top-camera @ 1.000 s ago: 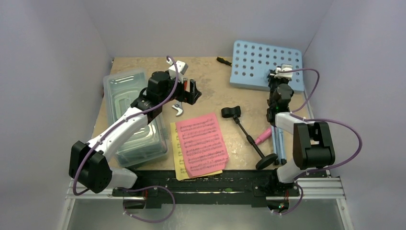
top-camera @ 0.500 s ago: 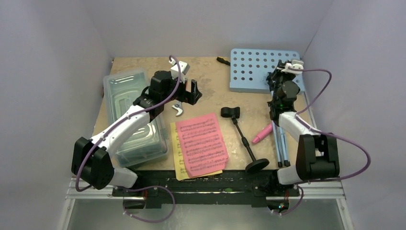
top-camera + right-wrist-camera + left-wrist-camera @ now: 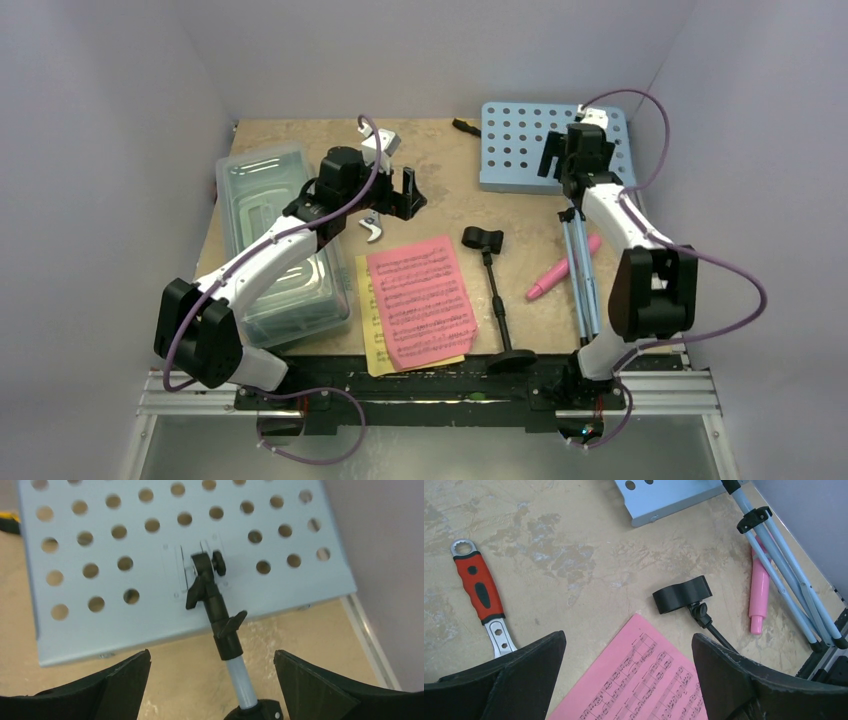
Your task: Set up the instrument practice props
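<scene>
The light blue perforated music stand [image 3: 520, 142] lies flat at the back right, its folded tripod legs [image 3: 580, 285] pointing toward the near edge. My right gripper [image 3: 566, 160] hovers open over the stand's neck; in the right wrist view the pole [image 3: 239, 677] runs between the wide jaws without touching either. The pink toy microphone [image 3: 562, 268] lies beside the legs. The black mic stand lies on its side, clip [image 3: 480, 236] far, round base [image 3: 512, 360] near. A pink page [image 3: 420, 300] covers a yellow page [image 3: 372, 345]. My left gripper [image 3: 408, 192] is open and empty above the bare table behind the pink page [image 3: 644, 680].
A clear lidded box [image 3: 275, 240] sits on the left under my left arm. The red-handled wrench [image 3: 476, 587] lies beside it. A small black and yellow object [image 3: 466, 126] rests at the back, left of the stand. Walls close in on three sides.
My right gripper opened and moved down, turning. The stand's legs swung left, the mic stand's base slid left toward the near edge, and the microphone shifted slightly.
</scene>
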You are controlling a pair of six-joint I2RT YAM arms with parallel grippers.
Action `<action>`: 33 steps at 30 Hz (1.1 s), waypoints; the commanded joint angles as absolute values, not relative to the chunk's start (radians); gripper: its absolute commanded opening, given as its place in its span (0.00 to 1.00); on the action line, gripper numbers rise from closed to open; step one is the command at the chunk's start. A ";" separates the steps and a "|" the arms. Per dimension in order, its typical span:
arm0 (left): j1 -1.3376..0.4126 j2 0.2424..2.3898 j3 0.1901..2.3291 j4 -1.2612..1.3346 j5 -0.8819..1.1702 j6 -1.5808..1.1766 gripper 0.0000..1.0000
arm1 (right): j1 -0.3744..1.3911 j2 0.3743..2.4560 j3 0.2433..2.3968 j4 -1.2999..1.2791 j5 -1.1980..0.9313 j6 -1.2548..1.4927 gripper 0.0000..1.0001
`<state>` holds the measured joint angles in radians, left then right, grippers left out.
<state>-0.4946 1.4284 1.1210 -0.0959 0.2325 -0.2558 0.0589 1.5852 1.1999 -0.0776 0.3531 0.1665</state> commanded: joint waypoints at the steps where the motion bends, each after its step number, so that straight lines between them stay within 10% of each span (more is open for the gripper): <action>1: -0.500 1.424 1.163 -0.075 0.262 -0.283 0.97 | 0.040 1.730 1.338 -0.412 0.274 0.221 0.98; 27: -0.500 1.465 1.169 -0.069 0.310 -0.315 0.96 | 0.003 1.691 1.068 -0.283 0.280 0.211 0.97; 33: -0.500 1.467 1.175 -0.086 0.293 -0.302 0.96 | 0.003 1.725 1.047 -0.210 0.287 0.169 0.49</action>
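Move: Back from the right hand by about 8 cm, 15 cm below and a centimetre to its right, is the music stand's black leg hub. The perforated desk lies some 9 cm ahead of the hand, a centimetre left and 15 cm down. The pink tube is 22 cm back and 2 cm left, the black clamp head 15 cm back and 21 cm left, both some 17 cm down. From the left hand the hub is about 39 cm right, 3 cm ahead, 18 cm below. Dropping fast off its place above the stand's desk, the right hand sinks about 15 cm and draws back some 8 cm to the leg hub, the fingers tipping about 30 degrees further down. Wide open all the way, they straddle the hub and only at the end begin to close around it, about a third of the way. ##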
